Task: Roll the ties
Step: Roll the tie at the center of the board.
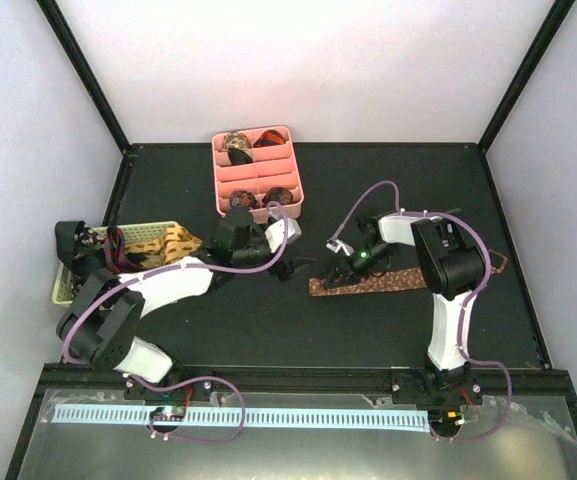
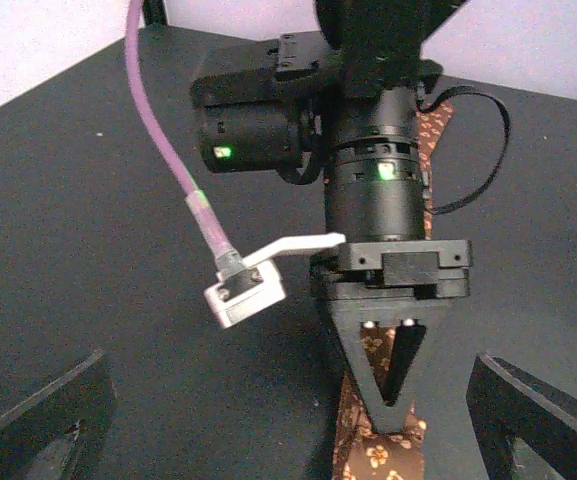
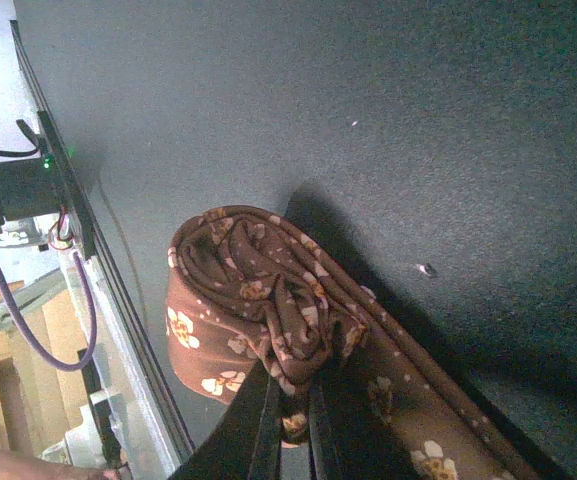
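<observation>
A brown flowered tie (image 1: 393, 281) lies flat on the black table, right of centre. Its left end is loosely rolled (image 3: 253, 300), and my right gripper (image 3: 293, 425) is shut on that roll's inner folds. In the left wrist view the right gripper (image 2: 398, 415) points toward the camera, pinching the tie (image 2: 383, 455). My left gripper (image 1: 290, 267) hangs open just left of the tie's rolled end; its fingers (image 2: 38, 415) are spread wide with nothing between them. Small rolled ties (image 1: 278, 195) sit in the pink tray (image 1: 218, 180). More unrolled ties (image 1: 180, 240) drape over the pale basket (image 1: 148, 235).
The pink divided tray stands at the back centre, the woven basket at the left edge beside the left arm. Purple cables loop off both arms (image 1: 368, 195). A white cable connector (image 2: 243, 290) hangs near the right wrist. Black frame posts and pale walls enclose the table.
</observation>
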Robot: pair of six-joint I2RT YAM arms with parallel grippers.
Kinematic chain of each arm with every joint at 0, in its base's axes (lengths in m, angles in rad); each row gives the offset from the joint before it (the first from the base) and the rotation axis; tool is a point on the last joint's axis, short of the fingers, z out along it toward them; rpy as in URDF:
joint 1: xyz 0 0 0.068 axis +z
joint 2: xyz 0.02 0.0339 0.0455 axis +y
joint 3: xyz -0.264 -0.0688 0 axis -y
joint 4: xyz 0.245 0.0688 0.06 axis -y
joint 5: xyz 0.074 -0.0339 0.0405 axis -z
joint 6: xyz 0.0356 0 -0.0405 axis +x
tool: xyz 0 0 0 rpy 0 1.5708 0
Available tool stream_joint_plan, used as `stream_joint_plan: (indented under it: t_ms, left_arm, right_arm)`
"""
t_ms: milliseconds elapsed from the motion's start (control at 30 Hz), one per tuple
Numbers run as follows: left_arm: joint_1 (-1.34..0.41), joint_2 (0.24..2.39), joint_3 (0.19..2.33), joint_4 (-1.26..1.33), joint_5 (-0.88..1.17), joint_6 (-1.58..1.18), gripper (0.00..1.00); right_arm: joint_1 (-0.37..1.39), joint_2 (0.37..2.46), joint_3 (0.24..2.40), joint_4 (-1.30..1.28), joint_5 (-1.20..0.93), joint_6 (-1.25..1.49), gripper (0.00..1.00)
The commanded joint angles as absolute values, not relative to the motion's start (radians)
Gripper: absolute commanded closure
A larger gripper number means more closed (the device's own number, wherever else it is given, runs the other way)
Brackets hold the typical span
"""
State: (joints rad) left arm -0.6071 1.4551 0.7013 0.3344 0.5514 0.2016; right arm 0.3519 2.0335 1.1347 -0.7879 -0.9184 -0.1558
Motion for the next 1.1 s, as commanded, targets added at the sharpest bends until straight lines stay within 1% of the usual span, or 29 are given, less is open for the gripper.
stream_joint_plan:
  t_ms: [0, 133, 233, 367, 533, 633, 700, 733, 800, 833, 867, 967, 1000, 1067]
  left_arm:
    - [-0.6, 1.495, 0.706, 0.298, 0.609, 0.166, 0.01]
    - [-0.641, 1.539, 0.567, 0.564, 0.576, 0.284, 0.01]
    - [-0.643, 1.661, 0.563, 0.666, 0.626, 0.325, 0.01]
    - [-0.642, 1.809, 0.585, 0.794, 0.648, 0.392, 0.1]
    - [-0.644, 1.899, 0.633, 0.82, 0.771, 0.432, 0.18]
    - [-0.648, 1.963, 0.657, 0.877, 0.795, 0.405, 0.21]
    - [-0.648, 1.998, 0.662, 0.93, 0.803, 0.386, 0.25]
    - [-0.649, 2.008, 0.668, 0.927, 0.808, 0.395, 0.27]
    - [-0.652, 2.024, 0.691, 0.878, 0.804, 0.418, 0.36]
    - [-0.653, 2.031, 0.698, 0.866, 0.797, 0.421, 0.39]
    - [-0.655, 2.035, 0.705, 0.853, 0.788, 0.425, 0.41]
    - [-0.661, 2.039, 0.702, 0.804, 0.776, 0.464, 0.41]
    - [-0.663, 2.035, 0.695, 0.789, 0.77, 0.477, 0.42]
    - [-0.662, 2.019, 0.671, 0.76, 0.774, 0.495, 0.49]
  right_arm:
    - [0.354, 2.04, 1.124, -0.763, -0.788, -0.19, 0.98]
    - [0.354, 2.05, 1.137, -0.784, -0.805, -0.217, 0.98]
    - [0.356, 2.079, 1.161, -0.797, -0.808, -0.226, 0.98]
    - [0.359, 2.077, 1.173, -0.796, -0.81, -0.229, 0.99]
    - [0.359, 2.09, 1.214, -0.823, -0.8, -0.252, 0.98]
    - [0.36, 2.108, 1.253, -0.864, -0.8, -0.278, 0.98]
    - [0.359, 2.109, 1.27, -0.894, -0.793, -0.302, 0.98]
    - [0.358, 2.108, 1.274, -0.906, -0.794, -0.314, 0.98]
    - [0.359, 2.106, 1.272, -0.917, -0.806, -0.324, 0.98]
    - [0.359, 2.107, 1.27, -0.92, -0.816, -0.323, 0.98]
    - [0.359, 2.106, 1.265, -0.917, -0.829, -0.318, 0.98]
    - [0.367, 2.098, 1.237, -0.874, -0.866, -0.287, 0.98]
    - [0.374, 2.097, 1.228, -0.865, -0.872, -0.278, 0.98]
    - [0.389, 2.085, 1.198, -0.83, -0.882, -0.242, 0.98]
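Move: The rolled end of the tie, still pinched by the right fingers, lies about 14 cm below the left hand, some 5 cm to its right and 2 cm nearer the base; from the right hand it sits about 2 cm to the left, level ahead and in height. The unrolled tie strip runs off to the right, its middle some 16 cm right of the rolled end. The pink box stands about 22 cm ahead of the left hand and 8 cm to its left. The wide-open left hand sinks about 14 cm towards the rolled end of the tie, easing back 2 cm on the way, then slides some 3 cm right just above the board so its fingers come around the roll from the left, the hand turning roughly 15 degrees clockwise and the gap narrowing to about half without shutting. Meanwhile the right hand keeps its shut pinch on the bunched cloth and edges just over a centimetre forward with it, turning a few degrees counter-clockwise. ##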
